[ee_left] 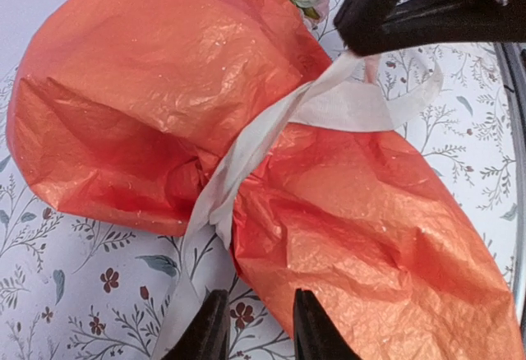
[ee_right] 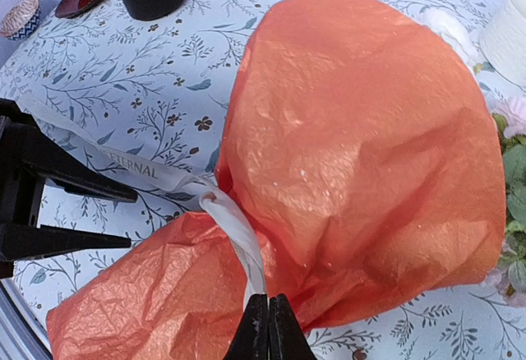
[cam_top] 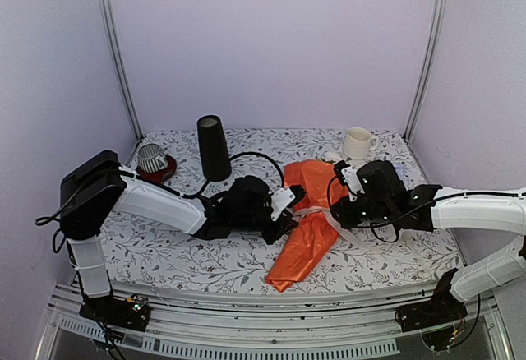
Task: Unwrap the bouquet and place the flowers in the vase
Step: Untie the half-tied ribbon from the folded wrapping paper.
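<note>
The bouquet point(cam_top: 306, 222) lies on the table between both arms, its orange paper point(ee_left: 164, 89) tied at the waist with a whitish ribbon point(ee_left: 246, 154). Flowers point(ee_right: 514, 154) peek from the wide end as green leaves and pale blooms. My right gripper point(ee_right: 269, 327) is shut on a strand of the ribbon point(ee_right: 238, 237) just below the knot. My left gripper point(ee_left: 259, 327) is open at the paper's near edge, with tablecloth and a bit of the paper showing between its fingers; a ribbon tail runs past its left finger point(ee_left: 205, 331). The black vase point(cam_top: 214, 148) stands upright at the back left.
A white mug point(cam_top: 357, 142) stands at the back right, close to the bouquet's open end. A striped grey-white object on a red base point(cam_top: 153, 160) sits left of the vase. A small patterned bowl point(ee_right: 20, 16) shows at the far left of the right wrist view.
</note>
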`<state>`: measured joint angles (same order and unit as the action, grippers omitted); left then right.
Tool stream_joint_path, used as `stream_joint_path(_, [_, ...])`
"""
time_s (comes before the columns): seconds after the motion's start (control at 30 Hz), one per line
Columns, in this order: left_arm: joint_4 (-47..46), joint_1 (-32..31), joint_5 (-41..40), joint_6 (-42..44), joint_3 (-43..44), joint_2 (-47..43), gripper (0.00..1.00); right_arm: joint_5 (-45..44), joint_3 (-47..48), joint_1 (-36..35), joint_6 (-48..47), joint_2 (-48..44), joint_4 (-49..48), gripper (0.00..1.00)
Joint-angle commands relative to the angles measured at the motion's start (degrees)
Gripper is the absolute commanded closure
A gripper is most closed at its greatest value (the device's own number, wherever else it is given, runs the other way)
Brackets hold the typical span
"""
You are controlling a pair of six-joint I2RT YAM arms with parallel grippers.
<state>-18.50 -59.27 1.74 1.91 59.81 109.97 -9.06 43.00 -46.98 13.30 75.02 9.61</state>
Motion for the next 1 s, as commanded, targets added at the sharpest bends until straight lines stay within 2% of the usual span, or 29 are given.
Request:
stream_joint_path(0.0, [-0.04, -0.81, -0.87, 0.33, -0.13, -0.46, 0.71, -3.69, -5.24, -0.32, 7.08, -5.45, -2.38, 0.95])
stream_joint_path(0.2, [-0.12, -0.80, -0.45, 0.19, 0.17, -0.16, 0.71, -1.46, -12.56, -0.38, 12.19, -12.64, -5.48, 0.91])
stream_joint_path(0.5, [0.05, -0.83, -0.65, 0.16, 0.31, 0.11, 0.71, 0.73, -16.39, -0.32, 15.09, -14.95, -2.76, 0.91])
stream_joint_path(0.6, [0.06, -0.79, -0.60, 0.20, 0.32, 0.20, 0.71, 2.81, -15.40, -0.39, 12.61, -15.63, -2.42, 0.83])
stream_joint_path(0.73, [-0.09, -0.80, -1.08, 0.27, 0.20, 0.28, 0.61, 1.92, -11.18, -0.41, 8.15, -13.39, 2.01, 0.72])
stream_joint_path(0.87, [-0.80, -0.77, -1.40, 0.27, -0.39, 0.00, 0.50, -3.22, -7.28, -0.41, 7.21, -9.64, 6.27, 0.68])
stream_joint_path(0.97, [-1.08, -0.77, -1.69, 0.28, -0.65, -0.02, 0.46, -5.10, -5.85, -0.40, 6.45, -6.94, 7.11, 0.67])
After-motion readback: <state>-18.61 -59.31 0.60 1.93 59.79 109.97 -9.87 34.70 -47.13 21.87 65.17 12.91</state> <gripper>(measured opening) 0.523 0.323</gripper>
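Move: The right hand, still pinching a ribbon strand, has the ribbon knot at the wrapping's waist about 10 cm to its left, 4 cm ahead and 7 cm lower. From that hand the flowers lie some 15 cm ahead and 13 cm right, and the white mug roughly 26 cm ahead and 11 cm right, both about 8 cm lower. From the left hand, the knot is about 5 cm ahead, 4 cm right and 3 cm below. With the ribbon strand still pinched, the right hand draws it away from the knot, right and back by about 6 cm and sinking 3 cm. Then its fingers open to about a third, letting the strand go, while the hand eases up a couple of centimetres and slightly forward. The left hand stays beside the knot and spreads its already parted fingers to about half open. ##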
